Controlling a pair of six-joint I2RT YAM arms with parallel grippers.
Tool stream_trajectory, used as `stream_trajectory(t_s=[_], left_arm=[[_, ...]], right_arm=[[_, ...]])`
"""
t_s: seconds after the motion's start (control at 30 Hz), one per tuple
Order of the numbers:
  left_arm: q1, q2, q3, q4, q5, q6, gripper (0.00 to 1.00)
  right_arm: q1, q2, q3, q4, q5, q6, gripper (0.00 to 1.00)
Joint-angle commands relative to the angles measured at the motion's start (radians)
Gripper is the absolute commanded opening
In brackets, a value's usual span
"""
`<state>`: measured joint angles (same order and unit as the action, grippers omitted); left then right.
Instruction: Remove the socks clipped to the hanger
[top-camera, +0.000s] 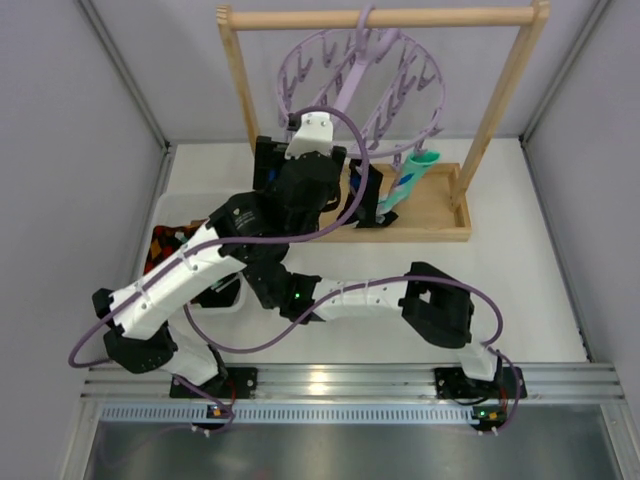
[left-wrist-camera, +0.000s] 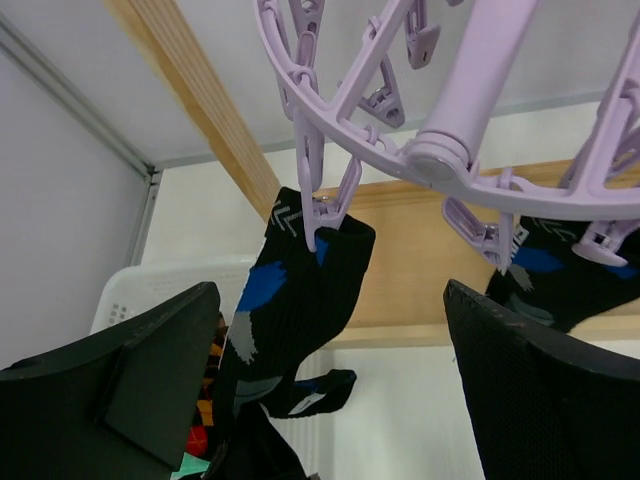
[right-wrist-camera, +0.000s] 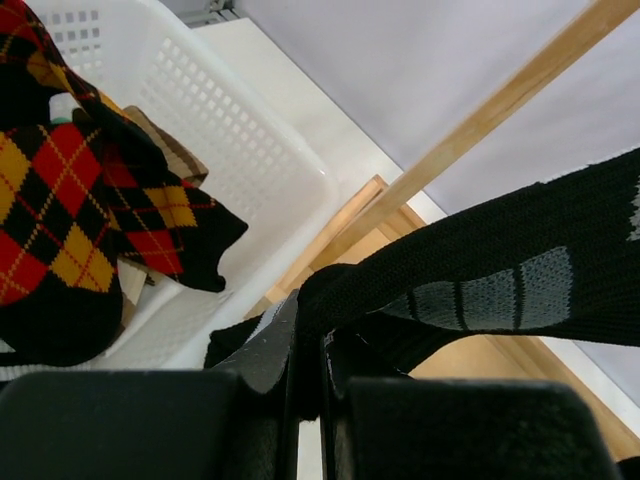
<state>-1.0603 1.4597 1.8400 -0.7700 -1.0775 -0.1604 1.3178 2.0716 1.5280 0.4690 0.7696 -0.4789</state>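
Observation:
The lavender hanger (top-camera: 300, 75) (left-wrist-camera: 360, 150) hangs from the wooden rack. One of its clips (left-wrist-camera: 318, 215) holds a black sock with blue patches (left-wrist-camera: 290, 300). A second dark sock (left-wrist-camera: 560, 275) hangs clipped to the right, and a teal-and-white sock (top-camera: 412, 178) hangs at the ring's right side. My left gripper (left-wrist-camera: 330, 300) is open just below the ring, with its fingers either side of the black sock and not touching it. My right gripper (right-wrist-camera: 310, 335) is shut on a black sock with grey stripes (right-wrist-camera: 500, 270), which stretches up to the right and out of frame.
A white basket (top-camera: 172, 212) (right-wrist-camera: 230, 130) at the left holds red, orange and black argyle socks (right-wrist-camera: 60, 180) and a brown one (right-wrist-camera: 172, 152). The light wooden rack (top-camera: 236, 90) stands on its tray base (top-camera: 430, 215). Grey walls close in both sides.

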Motion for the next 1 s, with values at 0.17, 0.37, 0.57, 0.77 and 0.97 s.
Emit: stream_trajectory(t_s=[0.17,0.37,0.57,0.77,0.97], left_arm=[[0.12,0.097,0.073,0.029,0.076,0.016,0.87],[0.152,0.12,0.08,0.069,0.076,0.048,0.77],[0.181,0.113,0.058,0.089,0.097,0.07,0.72],[0.223,0.097,0.008,0.149,0.142,0.088,0.65],[0.252,0.097,-0.002,0.163,0.152,0.099,0.57]], right_arm=[[0.05,-0.005,0.052,-0.009,-0.024,-0.024,0.0],[0.055,-0.03,0.0,0.028,-0.043,-0.035,0.0],[0.058,-0.064,-0.04,0.056,-0.064,-0.03,0.0],[0.075,-0.08,-0.051,0.063,-0.076,-0.038,0.0],[0.078,-0.097,-0.065,0.082,-0.075,-0.04,0.0]])
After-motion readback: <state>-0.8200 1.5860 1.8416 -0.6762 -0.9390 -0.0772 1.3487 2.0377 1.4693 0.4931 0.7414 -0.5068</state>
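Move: The clip pinching the black-and-blue sock is about 9 cm ahead of the left gripper, some 2 cm left and 3 cm lower. An empty clip hangs roughly level with it, about 9 cm to its right, and the other hanging black sock is some 12 cm ahead, 12 cm right and 8 cm below the left gripper. From the right gripper, the sock's clip lies about 11 cm ahead, 11 cm right and 17 cm up. Bring the left gripper forward about 8 cm to the sock's clip, sinking some 4 cm, most of it early, then easing a little left. Close its fingers to just over half open so that they flank the clip's arms. Keep the right fingers shut on the sock's lower end, letting that hand draw back about 2 cm. ##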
